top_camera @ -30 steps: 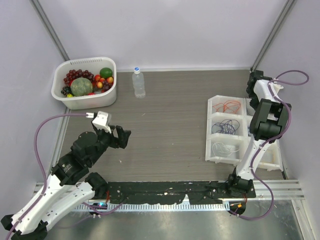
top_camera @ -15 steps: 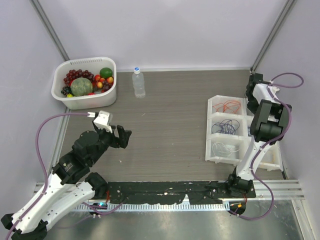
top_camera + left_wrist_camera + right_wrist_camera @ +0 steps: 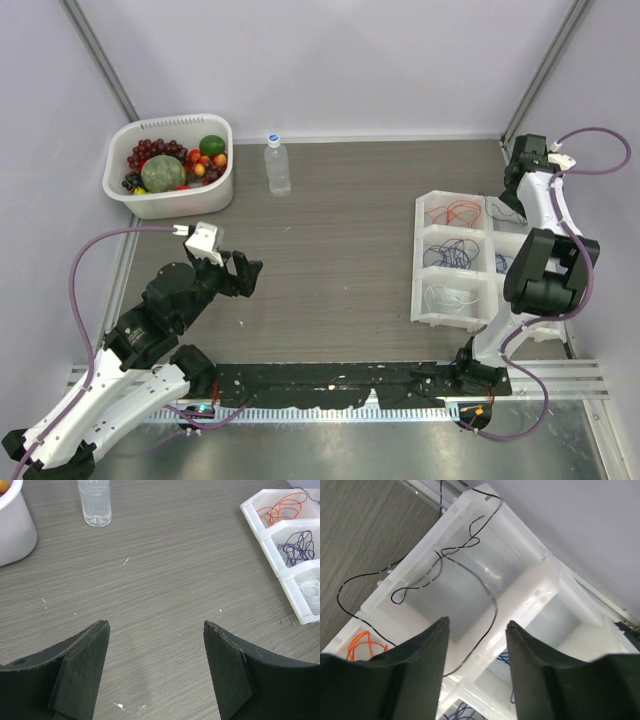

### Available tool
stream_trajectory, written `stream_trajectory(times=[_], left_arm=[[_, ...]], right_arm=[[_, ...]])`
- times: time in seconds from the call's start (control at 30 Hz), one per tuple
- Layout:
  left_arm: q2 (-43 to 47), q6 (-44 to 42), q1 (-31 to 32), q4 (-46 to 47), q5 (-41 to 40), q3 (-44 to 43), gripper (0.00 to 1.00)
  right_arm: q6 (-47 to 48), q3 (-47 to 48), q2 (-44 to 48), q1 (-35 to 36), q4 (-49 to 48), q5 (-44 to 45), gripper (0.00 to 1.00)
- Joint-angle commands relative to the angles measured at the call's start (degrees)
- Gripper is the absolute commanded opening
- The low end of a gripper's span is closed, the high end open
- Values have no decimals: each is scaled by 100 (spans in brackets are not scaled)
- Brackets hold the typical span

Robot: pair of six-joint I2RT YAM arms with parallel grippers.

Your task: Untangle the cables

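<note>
The cables lie sorted in a white compartment tray [image 3: 417, 262]: orange [image 3: 460, 212], purple [image 3: 450, 255] and white [image 3: 445, 297] ones each have their own bin. In the right wrist view a black cable [image 3: 441, 555] lies loosely across a far bin of the tray [image 3: 535, 580] and trails over its wall onto the table. My right gripper [image 3: 477, 625] hovers open above that bin, and the black strand runs below the gap without being pinched. It stands at the tray's far right corner [image 3: 522, 185]. My left gripper [image 3: 156, 625] is open and holds nothing, high over bare table at the left [image 3: 245, 270].
A white basket [image 3: 215, 200] of fruit stands at the back left, with a clear water bottle [image 3: 277, 165] beside it. Both show in the left wrist view, the bottle [image 3: 95, 502] and the basket [image 3: 15, 530]. Grey walls close in behind and to the right of the tray.
My right gripper has opened from shut and risen, over the tray's far bins. The left arm has not moved.
</note>
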State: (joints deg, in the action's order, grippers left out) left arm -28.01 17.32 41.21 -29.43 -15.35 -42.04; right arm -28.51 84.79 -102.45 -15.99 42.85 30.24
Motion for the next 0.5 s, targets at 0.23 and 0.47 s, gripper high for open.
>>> stream_trajectory(times=[0.23, 0.47], left_arm=[[-64, -18, -25, 183, 94, -67, 80], [-64, 52, -17, 183, 138, -59, 80]], right_arm=[[566, -446, 1483, -36, -427, -26, 81], [899, -490, 1554, -27, -752, -1492, 73]])
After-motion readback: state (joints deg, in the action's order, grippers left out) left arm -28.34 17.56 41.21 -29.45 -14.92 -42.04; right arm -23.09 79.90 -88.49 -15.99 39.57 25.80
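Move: The black cable lies loosely in and over the tray's far right compartment, its middle about 7 cm below the right hand, some 2 cm ahead and 2 cm to its right. The orange cable is roughly 10 cm to the hand's left and 1 cm ahead, the blue cable about 11 cm back and 1 cm right, the purple cable about 10 cm back and 12 cm left. From the idle left hand the black cable is some 67 cm right, 20 cm ahead and 19 cm lower. Upward, quickly at first and then easing off, the right hand climbs about 6.5 cm away from the black cable and its tray compartment, drawing back a couple of centimetres on the way and edging slightly left at the end. The already half-open fingers spread wide, and the wrist tips the fingertips outward and up by some 10 degrees. ##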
